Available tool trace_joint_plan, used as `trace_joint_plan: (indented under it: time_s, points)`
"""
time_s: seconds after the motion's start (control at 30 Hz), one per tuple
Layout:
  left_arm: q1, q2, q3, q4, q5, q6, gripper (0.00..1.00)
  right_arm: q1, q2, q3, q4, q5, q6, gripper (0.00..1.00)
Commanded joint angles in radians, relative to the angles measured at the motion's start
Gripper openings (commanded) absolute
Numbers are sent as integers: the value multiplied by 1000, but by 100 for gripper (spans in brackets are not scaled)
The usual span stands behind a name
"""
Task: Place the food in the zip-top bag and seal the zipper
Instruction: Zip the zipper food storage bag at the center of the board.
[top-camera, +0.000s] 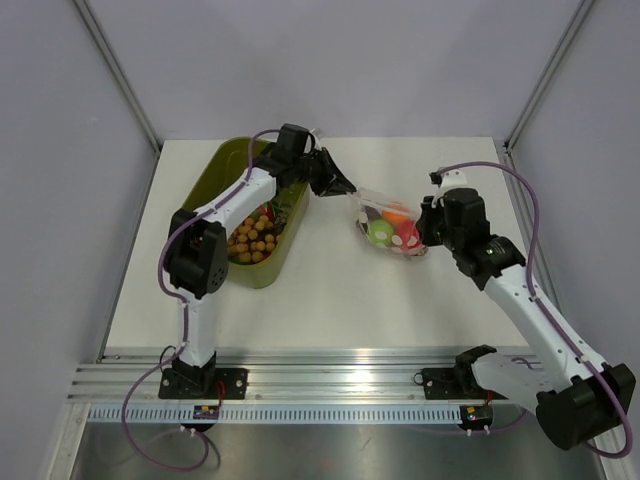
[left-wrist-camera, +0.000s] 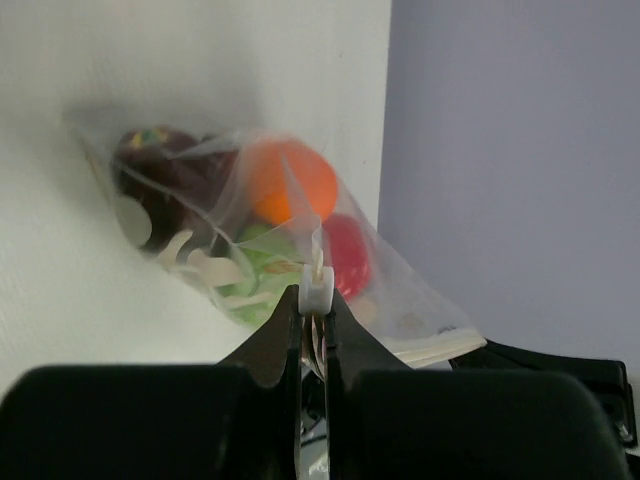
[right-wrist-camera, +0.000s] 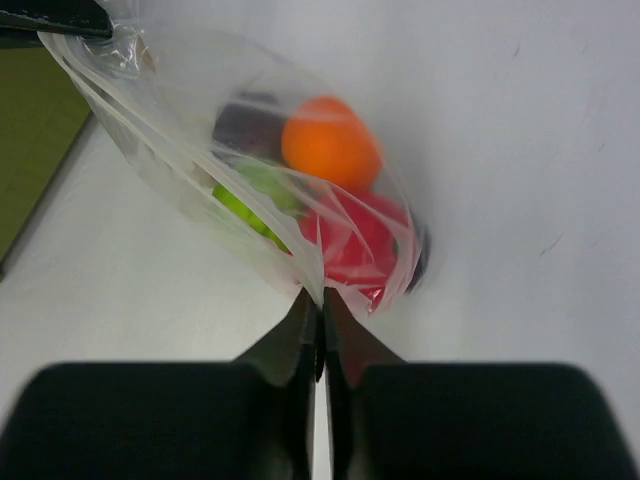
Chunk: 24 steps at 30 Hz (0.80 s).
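Observation:
The clear zip-top bag (top-camera: 385, 222) hangs stretched between my two grippers over the white table (top-camera: 330, 290). Inside it sits the food: an orange piece (right-wrist-camera: 330, 145), a red one (right-wrist-camera: 355, 240), a green one (right-wrist-camera: 245, 190) and a dark purple one (left-wrist-camera: 160, 170). My left gripper (top-camera: 340, 185) (left-wrist-camera: 313, 302) is shut on the bag's zipper edge, and a small white slider (left-wrist-camera: 315, 285) sits right at its fingertips. At the opposite end, my right gripper (top-camera: 425, 228) (right-wrist-camera: 320, 298) is shut on a pinch of the bag's plastic beside the red piece.
An olive-green tub (top-camera: 225, 165) stands left of the bag under the left arm, holding several small tan balls (top-camera: 252, 240). The table's back edge meets the grey wall just behind the bag. Metal frame posts rise at both back corners.

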Motion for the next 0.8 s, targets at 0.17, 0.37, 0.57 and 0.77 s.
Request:
trace_joint_plan:
  time_s: [0.17,0.37,0.57,0.77]
  points:
    - [-22,-218,-178,55,-23,73,0,-5,-176,18,-185,-194,58,58]
    - [-42,-239,-132,-6,-83,52,0,18,-136,207,-323,-282,-17,63]
    - [-71,-251,-115,-58,-156,27,0,142,-46,256,-348,-182,-68,69]
    - [-82,-251,-95,-101,-212,12,0,294,74,323,-335,-24,-89,75]
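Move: Just ahead and to the left of the right hand, which still pinches one end of the mouth, the filled part of the zipper food storage bag lies some 4 cm farther out, 7 cm left and 8 cm below. In it the orange sits about 7 cm ahead and 6 left of that hand, the green fruit 3 ahead and 10 left, both some 8 lower. From the left hand, pinching the mouth's other end, the filled part lies about 8 cm back, 10 right and 8 below. Opening wide, the right fingers let go of their end of the bag's mouth; the hand draws back about 7 cm, dips slightly and rises, then swings left some 8 cm across the near side of the mouth while sinking again, turning about 25 degrees counter-clockwise. The left hand keeps its pinch on the zipper end and eases back about 5 cm, mostly at the start. ##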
